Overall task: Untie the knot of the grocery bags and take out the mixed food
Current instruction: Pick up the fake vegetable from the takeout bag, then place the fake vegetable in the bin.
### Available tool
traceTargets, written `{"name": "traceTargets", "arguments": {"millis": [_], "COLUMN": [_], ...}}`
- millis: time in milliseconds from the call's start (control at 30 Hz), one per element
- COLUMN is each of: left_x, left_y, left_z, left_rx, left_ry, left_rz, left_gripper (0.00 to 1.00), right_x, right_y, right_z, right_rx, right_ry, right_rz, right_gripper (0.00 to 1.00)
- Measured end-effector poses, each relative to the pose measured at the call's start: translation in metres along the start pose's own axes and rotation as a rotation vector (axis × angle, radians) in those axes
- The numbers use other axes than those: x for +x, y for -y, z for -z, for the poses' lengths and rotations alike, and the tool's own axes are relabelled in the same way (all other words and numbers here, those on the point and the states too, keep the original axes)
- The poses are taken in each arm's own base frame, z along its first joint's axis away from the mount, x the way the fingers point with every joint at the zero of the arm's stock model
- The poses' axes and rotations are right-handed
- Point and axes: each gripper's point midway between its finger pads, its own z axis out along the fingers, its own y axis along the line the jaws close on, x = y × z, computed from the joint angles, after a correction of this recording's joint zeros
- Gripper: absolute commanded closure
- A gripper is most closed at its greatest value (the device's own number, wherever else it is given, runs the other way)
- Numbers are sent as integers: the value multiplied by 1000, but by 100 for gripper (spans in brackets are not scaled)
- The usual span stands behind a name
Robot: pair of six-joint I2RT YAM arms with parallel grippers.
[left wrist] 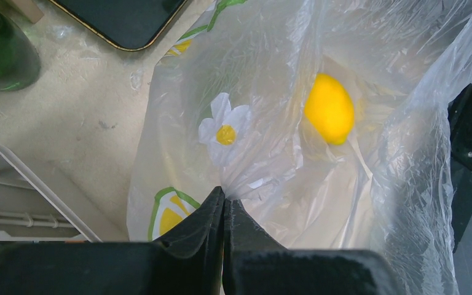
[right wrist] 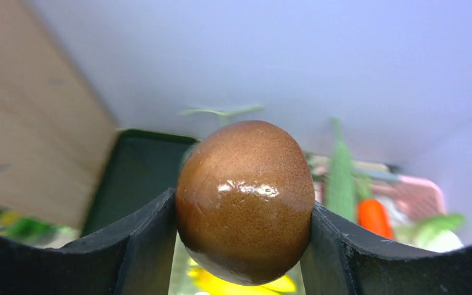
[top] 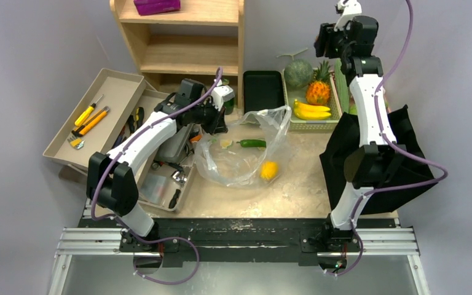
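Observation:
The see-through plastic grocery bag [top: 241,161] lies open in the middle of the table, printed with a daisy and lemons [left wrist: 224,130]. Inside it are a yellow citrus [top: 269,169] [left wrist: 329,109] and a small green pepper [top: 252,143]. My left gripper [top: 217,117] [left wrist: 224,198] is shut on a pinched fold of the bag's back-left edge. The black cloth bag [top: 405,153] slumps at the right, behind the right arm. My right gripper [top: 327,38] [right wrist: 244,215] is raised high over the back of the table, shut on a glossy brown egg-shaped item [right wrist: 244,190].
A basket [top: 312,126] at the back holds a melon [top: 298,72], pineapple and bananas, beside a flat black tray [top: 262,89]. A wooden shelf [top: 184,49] stands behind. A beige tray of yellow-handled tools [top: 89,117] and a grey bin [top: 166,181] sit left. A green bottle [left wrist: 3,52] stands nearby.

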Motion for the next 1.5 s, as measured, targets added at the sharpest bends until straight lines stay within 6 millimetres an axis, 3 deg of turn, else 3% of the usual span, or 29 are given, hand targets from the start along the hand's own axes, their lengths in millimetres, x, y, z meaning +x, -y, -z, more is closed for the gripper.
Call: {"name": "traceTargets", "arguments": {"millis": [167, 267, 433, 667, 733, 867, 1067, 1300, 1400, 1500], "left_x": [-2, -4, -8, -1, -1, -1, 2, 4, 4, 4], "left_y": [0, 0, -2, -4, -5, -5, -6, -6, -6, -6], "left_z": [0, -1, -3, -10, -11, -12, -14, -16, -16, -17], "left_rx": [-1, -3, -5, -3, -4, -4, -1, 5, 8, 9], "left_ry": [9, 17, 37, 29, 30, 34, 27, 22, 21, 21], "left_rz": [0, 8, 11, 36, 36, 34, 38, 41, 42, 42], "left_gripper": [100, 100, 100, 100, 100, 100, 100, 100, 100, 100], "right_x": [56, 91, 132, 147, 155, 165, 168, 172, 162, 135], "right_y": [89, 128, 172, 214, 220, 226, 228, 220, 198, 160], "right_z": [-24, -32, -38, -54, -54, -53, -52, -51, -50, -39], "right_rx": [265, 360, 449, 518, 528, 539, 544, 507, 405, 269], "right_ry": [-125, -199, -278, -283, -298, -320, -326, -340, -318, -272], "right_rz": [19, 6, -20, -43, -49, -55, -57, -70, -93, -86], "right_gripper": [57, 57, 57, 50, 48, 36, 2, 3, 4, 5]}}
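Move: The right hand already holds the brown round vegetable. Its free spot in the green basket, beside the bananas, lies about 17 cm right, 4 cm ahead and 28 cm below. At about that depth, the pineapple is some 12 cm right and 9 cm ahead, and the bananas 9 cm right and 2 cm ahead. From the left hand, still pinching the bag, the spot is roughly 45 cm right, 22 cm ahead and 12 cm lower. The right hand swings some 22 cm right and 17 down, releases the brown vegetable, then turns back left. ##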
